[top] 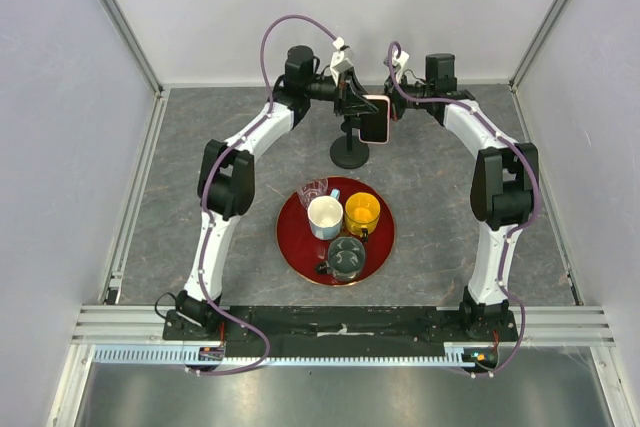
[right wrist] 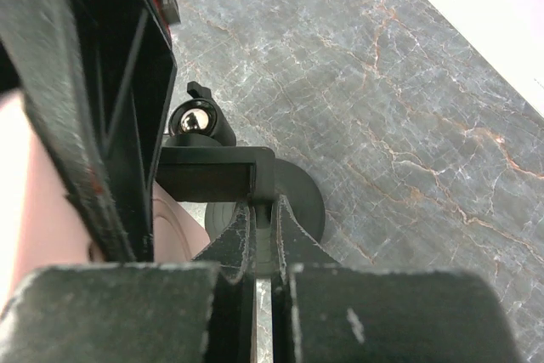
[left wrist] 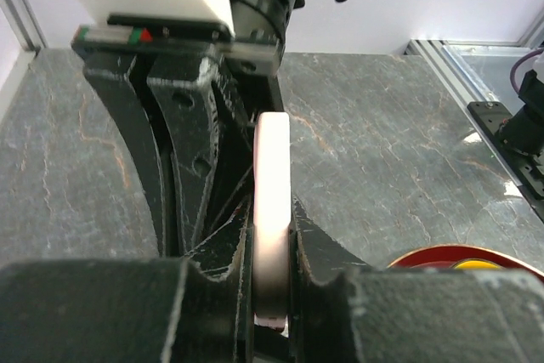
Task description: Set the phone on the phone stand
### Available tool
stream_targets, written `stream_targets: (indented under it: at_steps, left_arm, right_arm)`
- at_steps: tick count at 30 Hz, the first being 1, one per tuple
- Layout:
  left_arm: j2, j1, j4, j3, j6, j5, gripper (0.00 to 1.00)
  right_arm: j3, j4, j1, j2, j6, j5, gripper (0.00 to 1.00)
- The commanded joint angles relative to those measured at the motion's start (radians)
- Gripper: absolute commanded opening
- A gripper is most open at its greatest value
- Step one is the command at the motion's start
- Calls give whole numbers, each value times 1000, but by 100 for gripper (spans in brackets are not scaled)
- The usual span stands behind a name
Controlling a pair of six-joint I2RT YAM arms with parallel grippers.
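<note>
The phone (top: 375, 119) hangs on edge above the phone stand (top: 350, 155) at the back middle of the table. My left gripper (top: 358, 100) is shut on it. In the left wrist view the phone's pale pink edge (left wrist: 272, 167) runs upright between the left gripper's (left wrist: 272, 240) two fingers. My right gripper (right wrist: 274, 210) is shut on the end of the stand's clamp bracket (right wrist: 212, 172). The stand's round base (right wrist: 304, 203) lies below it and the pink phone (right wrist: 38, 235) sits at the far left. From above, the right gripper (top: 392, 105) is partly hidden by the phone.
A red round tray (top: 292, 247) lies in front of the stand. On it are a white cup (top: 325, 215), a yellow cup (top: 362, 212) and clear glasses (top: 346, 257). White walls and metal rails bound the grey marbled table.
</note>
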Motion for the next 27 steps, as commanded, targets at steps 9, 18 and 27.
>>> stream_targets:
  at_steps: [9, 18, 27]
  left_arm:
    - [-288, -4, 9, -269, 80, -307, 2]
    - [-463, -25, -24, -472, 189, -644, 2]
    - [-624, -45, 98, -738, 212, -1089, 2]
  right_arm:
    - [-372, 544, 18, -149, 322, 232, 0]
    - [-593, 724, 67, -284, 445, 681, 0]
    - [-659, 731, 167, -345, 560, 1264, 0]
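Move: The left gripper holds the phone just above the phone stand: the stand's head lies about 8 cm below it, some 2 cm ahead and 2 cm right, and the yellow cup about 14 cm back, level sideways and 20 cm down. The right gripper pinches the head's bracket, so the head's middle is only about 3 cm left and 1 cm back at its height, with the phone's middle roughly 4 cm back, 4 cm left and 3 cm higher. Ease the left gripper down about 2 cm, drawing slightly back, then swing it left about 5 cm and a little forward, turning counter-clockwise throughout to square the pinched phone to the stand. Meanwhile keep the right pinch on the stand's bracket, draw back a little and turn it clockwise some 35 degrees. Keep both grippers closed. ##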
